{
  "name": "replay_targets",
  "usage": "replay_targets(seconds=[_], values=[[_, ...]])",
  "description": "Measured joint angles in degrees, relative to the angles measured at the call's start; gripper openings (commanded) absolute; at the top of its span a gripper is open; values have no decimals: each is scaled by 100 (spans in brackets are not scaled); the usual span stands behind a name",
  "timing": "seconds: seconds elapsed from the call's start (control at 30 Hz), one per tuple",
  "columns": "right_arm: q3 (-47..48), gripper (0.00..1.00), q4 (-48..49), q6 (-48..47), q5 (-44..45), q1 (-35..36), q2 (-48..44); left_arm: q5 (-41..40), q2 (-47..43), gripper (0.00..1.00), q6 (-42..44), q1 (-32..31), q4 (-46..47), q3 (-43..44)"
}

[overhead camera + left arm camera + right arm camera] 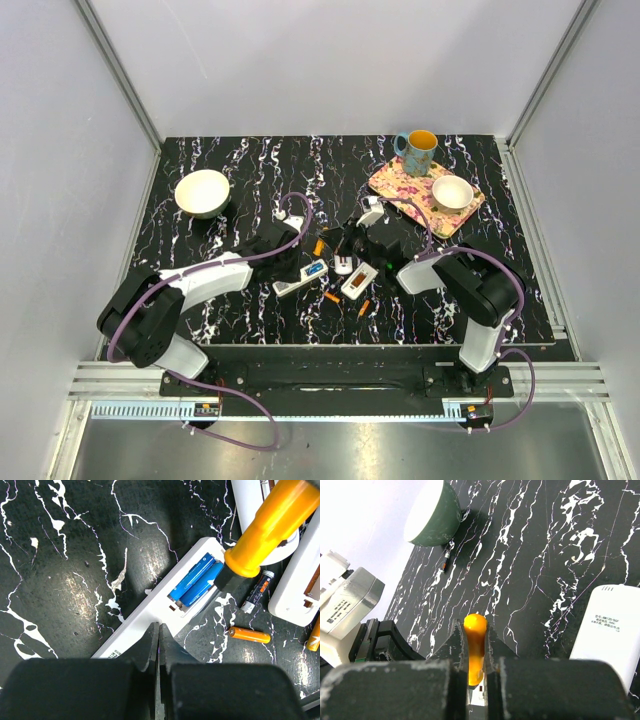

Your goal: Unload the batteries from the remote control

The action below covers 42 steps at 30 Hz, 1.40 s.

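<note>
A white remote control [145,615] lies on the black marbled table with its battery bay open. Two blue batteries [195,580] sit side by side in the bay. My left gripper [159,630] is shut and empty, its tips resting on the remote's near end. My right gripper [475,630] is shut on an orange-handled tool [475,640]. The tool's dark tip [227,580] touches the bay's end next to the blue batteries. From above, the remote [298,282] lies between the left gripper [288,266] and the right gripper [356,248].
Loose batteries lie near the remote: an orange one [250,635], a black-and-white one [257,591], and more orange ones [331,297]. Other white remotes [357,283] lie close by. A white bowl [203,192] stands back left, and a flowered tray [392,180] with a mug [417,152] and a cup [452,192] back right.
</note>
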Motion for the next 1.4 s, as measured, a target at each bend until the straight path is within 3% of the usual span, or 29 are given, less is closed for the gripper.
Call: replay_targets(seconds=[0.27,0.63,1.13,1.4], values=[[-26,0,-114,-201,133,0,-136,0,0,0,0,2,0,0],[-660,0,116,-901,754,4,-1082,4,-4,0,2,7,2,-2],[-988,0,892,-1364,793,-63,-1060,9,-70,0,24,11,87,-85],[-807,0,824,-1373,894,-98,-743,17,-83,0,48,11,111,-105]])
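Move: The right hand holds the orange screwdriver upright, and the two blue batteries in their remote lie about 4 cm back, 3 cm left and 8 cm below it. At about the same depth, the middle empty remote is some 6 cm to its right, hardly ahead or back; the loose orange battery lies 11 cm back and 2 cm right. From the left hand, whose shut fingertips rest on the remote, the blue batteries are about 3 cm ahead, 4 cm right and 1 cm lower. Keeping its pinch on the orange handle, the right hand draws the screwdriver up and away from the end of the blue batteries, going about 5 cm to the right and some 4 cm up, while the wrist tips its fingers up about 15 degrees and turns a little clockwise. It then dips, rises again and starts sinking, ending about 3 cm higher with the blade over the middle empty remote, while the left hand stays put, its closed fingertips still resting on the remote with the blue batteries. ##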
